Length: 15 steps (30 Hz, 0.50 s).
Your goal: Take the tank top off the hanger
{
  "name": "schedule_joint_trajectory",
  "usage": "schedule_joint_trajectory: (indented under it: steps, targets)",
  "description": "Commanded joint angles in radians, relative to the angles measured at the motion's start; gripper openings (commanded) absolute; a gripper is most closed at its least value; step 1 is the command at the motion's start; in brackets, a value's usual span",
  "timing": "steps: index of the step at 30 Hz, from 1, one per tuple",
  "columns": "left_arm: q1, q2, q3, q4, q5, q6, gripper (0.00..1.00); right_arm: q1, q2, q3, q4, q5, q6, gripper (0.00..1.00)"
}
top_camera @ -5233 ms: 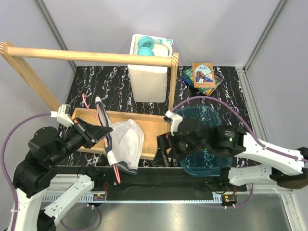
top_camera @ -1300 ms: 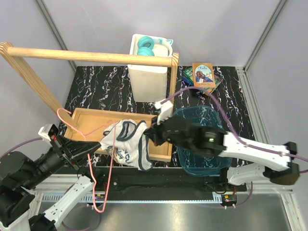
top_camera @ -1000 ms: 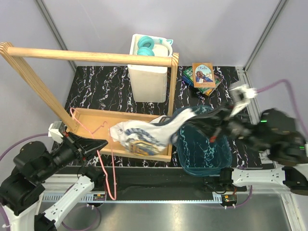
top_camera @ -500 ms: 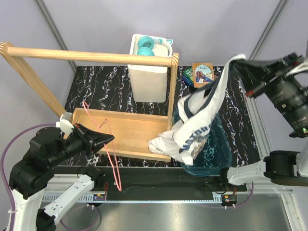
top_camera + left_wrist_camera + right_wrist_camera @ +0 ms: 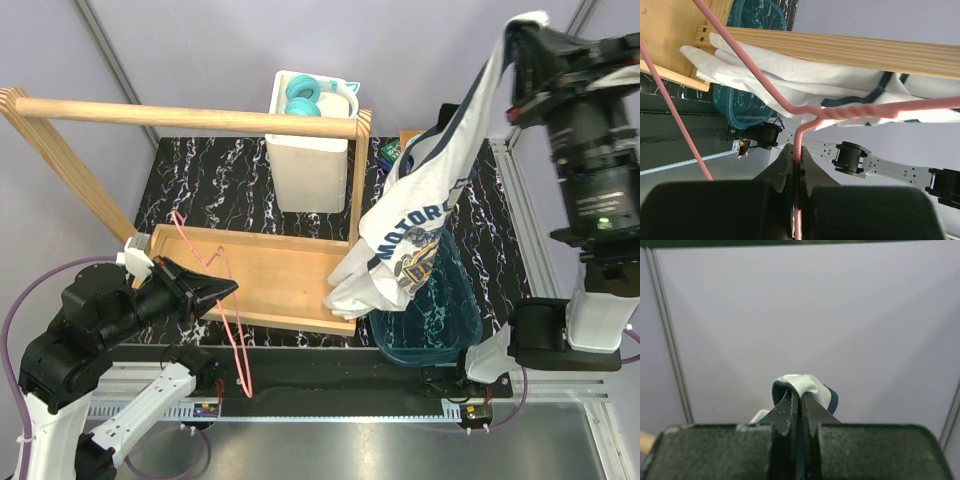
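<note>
The white tank top (image 5: 418, 232) with navy trim hangs full length from my right gripper (image 5: 522, 30), raised high at the back right. Its lower hem droops over the blue basket and the wooden tray's right end. In the right wrist view my right gripper (image 5: 801, 399) is shut on a fold of the tank top (image 5: 809, 384). The pink wire hanger (image 5: 236, 340) is bare at the near left, apart from the shirt. My left gripper (image 5: 226, 291) is shut on it. The left wrist view has the gripper (image 5: 797, 156) clamped on the hanger (image 5: 840, 111) below its twisted neck, with the tank top (image 5: 805, 82) beyond.
A wooden rack with a round rail (image 5: 180, 115) frames the left and back. A shallow wooden tray (image 5: 270, 262) lies under it. A white bin (image 5: 308, 165) with a teal object on top stands at the back. A blue-green basket (image 5: 445, 325) sits at the near right.
My right arm has pulled the tank top off the hanger, then swung it up and to the back right, so it now hangs higher. The left arm and hanger hold still over the last half second.
</note>
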Motion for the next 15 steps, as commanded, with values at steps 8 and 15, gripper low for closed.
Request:
schedule_joint_trajectory:
  steps: [8, 15]
  targets:
    - [0.001, 0.016, -0.006, 0.063, 0.036, 0.005, 0.00, 0.004, -0.094, 0.031, 0.318, -0.239, -0.247, 0.00]
    - [0.001, 0.082, 0.022, 0.072, 0.046, 0.051, 0.00, 0.006, -0.319, -0.482, 0.326, -0.073, -0.111, 0.00]
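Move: The right hand, high up with the tank top hanging from its fingers, has the teal bin almost straight below, roughly 66 cm down. The stand's wooden tray lies about 37 cm to the left and 2 cm farther out; the books are some 30 cm ahead, in line sideways. Both are nearly 70 cm lower. From the left hand, the bin is about 12 cm ahead, 33 cm right and 30 cm below. Rightward, away from the wooden stand, the right hand sweeps about 10 cm, rising some 6 cm before starting to sink at the end and drawing back nearly 4 cm. Its upward-pointing fingers tip about 15 degrees farther up, keeping the tank top pinched and its loose body trailing below. ##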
